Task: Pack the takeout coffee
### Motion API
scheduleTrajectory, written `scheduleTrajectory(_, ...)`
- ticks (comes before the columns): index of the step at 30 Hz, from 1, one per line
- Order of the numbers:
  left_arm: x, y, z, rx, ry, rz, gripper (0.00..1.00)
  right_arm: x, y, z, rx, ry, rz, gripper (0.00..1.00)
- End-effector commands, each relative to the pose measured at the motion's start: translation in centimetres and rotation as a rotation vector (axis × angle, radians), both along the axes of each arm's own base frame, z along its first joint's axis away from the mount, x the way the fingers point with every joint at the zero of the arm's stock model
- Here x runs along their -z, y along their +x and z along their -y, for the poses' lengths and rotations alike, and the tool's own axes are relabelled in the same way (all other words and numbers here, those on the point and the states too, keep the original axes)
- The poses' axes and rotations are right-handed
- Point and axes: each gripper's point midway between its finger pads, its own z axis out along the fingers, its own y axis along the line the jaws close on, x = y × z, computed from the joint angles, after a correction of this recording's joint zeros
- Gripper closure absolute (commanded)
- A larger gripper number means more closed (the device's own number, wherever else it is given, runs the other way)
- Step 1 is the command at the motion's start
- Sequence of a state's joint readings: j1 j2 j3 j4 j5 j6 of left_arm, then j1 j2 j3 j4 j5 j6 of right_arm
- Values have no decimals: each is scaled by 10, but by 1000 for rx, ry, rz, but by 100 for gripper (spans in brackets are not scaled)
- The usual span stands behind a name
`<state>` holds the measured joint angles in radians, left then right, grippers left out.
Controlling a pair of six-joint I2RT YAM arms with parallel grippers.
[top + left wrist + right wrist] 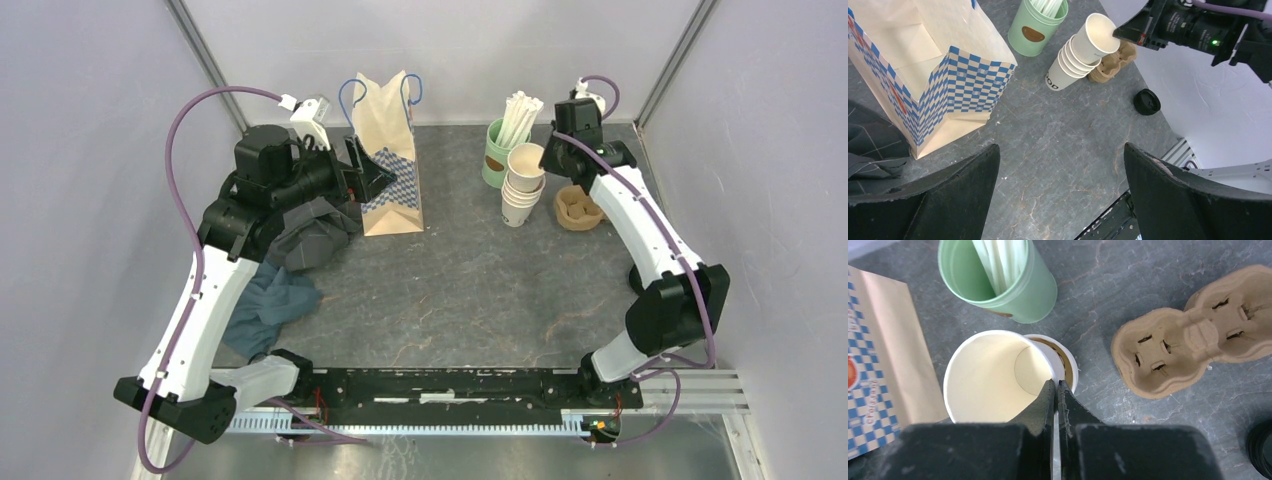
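Note:
Several small white paper cups stand nested in a stack at the back right of the table. No lids are on them. My right gripper is shut on the rim of the top cup, one finger inside the wall and one outside. The rim of the cup below peeks out to the right. One black lid lies flat on the table, apart from the stack. My left gripper hangs open and holds nothing, beside the open paper bag.
A green cup of white straws stands just behind the cup stack. A brown pulp carrier lies to the right of the stack. Dark cloths are heaped on the left, under my left arm. The checked bag stands upright.

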<state>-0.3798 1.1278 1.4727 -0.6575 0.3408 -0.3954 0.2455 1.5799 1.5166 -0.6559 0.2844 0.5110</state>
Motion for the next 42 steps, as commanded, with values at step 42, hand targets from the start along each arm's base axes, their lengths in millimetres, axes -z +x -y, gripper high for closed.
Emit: scheduleTrajectory(42, -4, -9, 9, 60, 1, 51, 0, 79, -185, -127, -898, -23, 79, 65)
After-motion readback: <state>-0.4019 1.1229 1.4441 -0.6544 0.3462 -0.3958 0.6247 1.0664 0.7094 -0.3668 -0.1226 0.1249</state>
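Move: The right gripper already pinches the top cup by its rim, just clear of the stack. Its goal, the bare table nearer the robot, lies about 21 cm back, 15 left and 21 below. From the hand the cup stack is 5 cm left, 1 back, 13 below; the straw cup 8 ahead, 8 left, 13 below; the cup carrier 15 right, 1 ahead, 19 below. From the left gripper that spot is 6 back, 20 right, 35 below. Keep the right fingers shut on the cup's rim and lift it another 12 cm away from the stack, then swing it back some 20 cm and left about 12 while turning the wrist counter-clockwise some 55 degrees. Bring it down about 23 cm from the top of the arc onto the bare table, hold it there briefly, then start opening the fingers. ##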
